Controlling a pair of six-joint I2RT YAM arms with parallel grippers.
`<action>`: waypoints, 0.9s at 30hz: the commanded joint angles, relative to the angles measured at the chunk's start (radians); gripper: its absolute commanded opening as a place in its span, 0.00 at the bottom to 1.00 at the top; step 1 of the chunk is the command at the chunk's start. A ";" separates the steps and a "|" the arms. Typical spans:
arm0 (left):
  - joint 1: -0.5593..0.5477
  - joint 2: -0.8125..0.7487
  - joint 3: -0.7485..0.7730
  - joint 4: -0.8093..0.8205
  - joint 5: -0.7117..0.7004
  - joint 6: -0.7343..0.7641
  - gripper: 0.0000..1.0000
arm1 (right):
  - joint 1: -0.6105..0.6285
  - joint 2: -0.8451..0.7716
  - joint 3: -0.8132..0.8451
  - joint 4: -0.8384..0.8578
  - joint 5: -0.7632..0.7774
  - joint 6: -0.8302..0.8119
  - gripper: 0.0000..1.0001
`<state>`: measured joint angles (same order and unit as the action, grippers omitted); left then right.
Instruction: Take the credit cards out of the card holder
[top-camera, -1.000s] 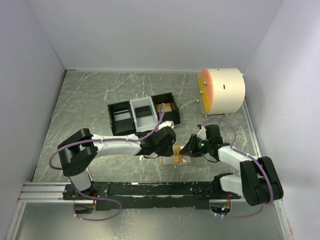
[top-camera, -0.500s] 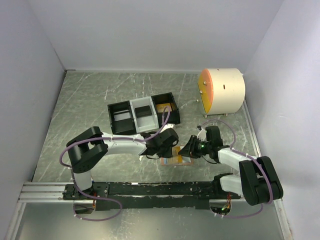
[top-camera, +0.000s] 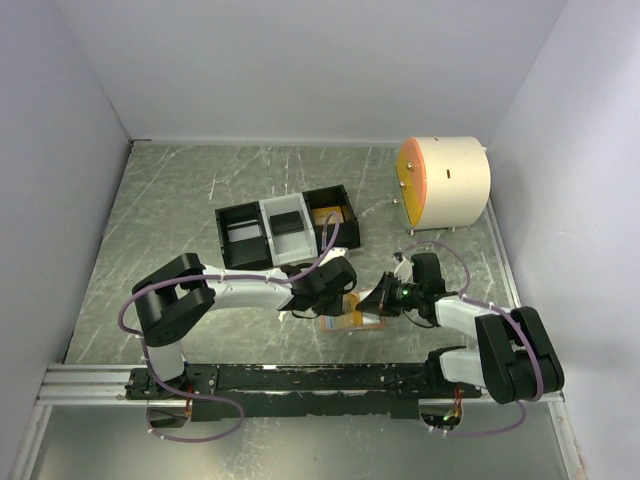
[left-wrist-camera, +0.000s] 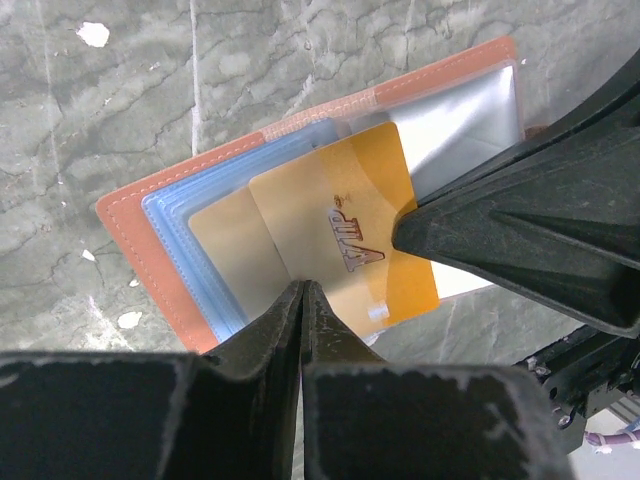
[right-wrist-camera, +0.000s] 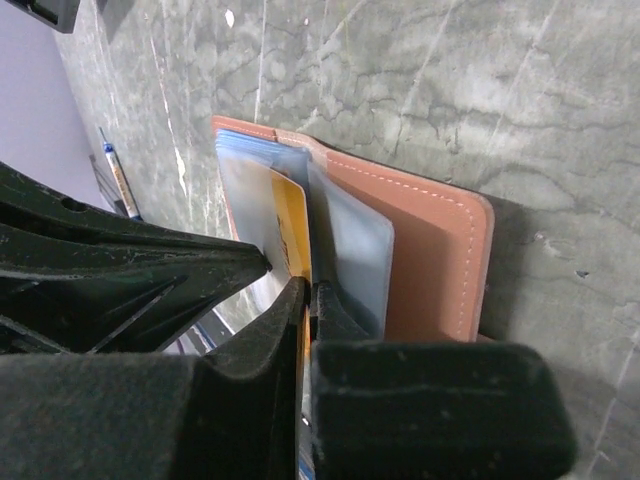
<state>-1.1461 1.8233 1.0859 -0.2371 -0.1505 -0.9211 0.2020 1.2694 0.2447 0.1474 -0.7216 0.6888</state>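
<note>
The salmon-pink card holder (left-wrist-camera: 130, 225) lies open on the table near the front edge (top-camera: 352, 322), its pale blue pocket panels (left-wrist-camera: 175, 215) fanned out. A gold credit card (left-wrist-camera: 350, 230) marked VIP sticks halfway out of one pocket. My right gripper (right-wrist-camera: 310, 285) is shut on that card's (right-wrist-camera: 290, 215) edge, with the yellow strip pinched between its fingers. My left gripper (left-wrist-camera: 302, 287) is shut, with its tips resting where the card leaves the pocket. In the top view both grippers meet over the holder, left gripper (top-camera: 343, 300) and right gripper (top-camera: 372, 303). No other card shows.
A black-and-grey three-compartment tray (top-camera: 285, 228) stands just behind the left arm. A white drum with an orange face (top-camera: 442, 183) sits at the back right. The black rail (top-camera: 300, 378) holding the arm bases runs along the front edge. White walls close in on the table.
The left arm's elbow swung right and the left gripper moved down onto the holder. Both grippers' jaws closed, the right one onto the gold card.
</note>
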 joint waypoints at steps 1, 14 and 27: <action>-0.003 0.023 -0.012 -0.095 -0.027 0.001 0.13 | -0.001 -0.080 0.034 -0.097 0.079 -0.019 0.00; -0.005 0.043 0.001 -0.091 -0.015 0.018 0.12 | -0.006 -0.037 -0.040 0.106 -0.119 0.036 0.16; -0.005 0.043 -0.014 -0.085 -0.010 0.007 0.11 | -0.006 0.053 -0.025 0.196 -0.152 0.077 0.27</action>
<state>-1.1469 1.8217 1.0882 -0.2443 -0.1539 -0.9241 0.1974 1.2903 0.2146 0.2596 -0.8024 0.7444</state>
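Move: The orange card that the right hand is working on has its middle about 2 cm to the left of the right fingertips, at nearly the same height; from the left hand it lies roughly 2 cm right and 1 cm ahead. The opened card holder's middle is about 1 cm left of the right hand and a little below it, 3 cm right and 1 cm ahead of the left hand. The black tray stands some 17 cm ahead and 15 cm left of the right hand. Up, to the right and slightly forward, the right hand tugs about 2 cm with its fingers shut at the orange card's free edge, then turns back down and left over the card. Its fingers open about a quarter of their range and end astride that edge, about 1 cm higher and farther left than at the start. The left hand stays put, still holding the card holder with nearly shut fingers. ##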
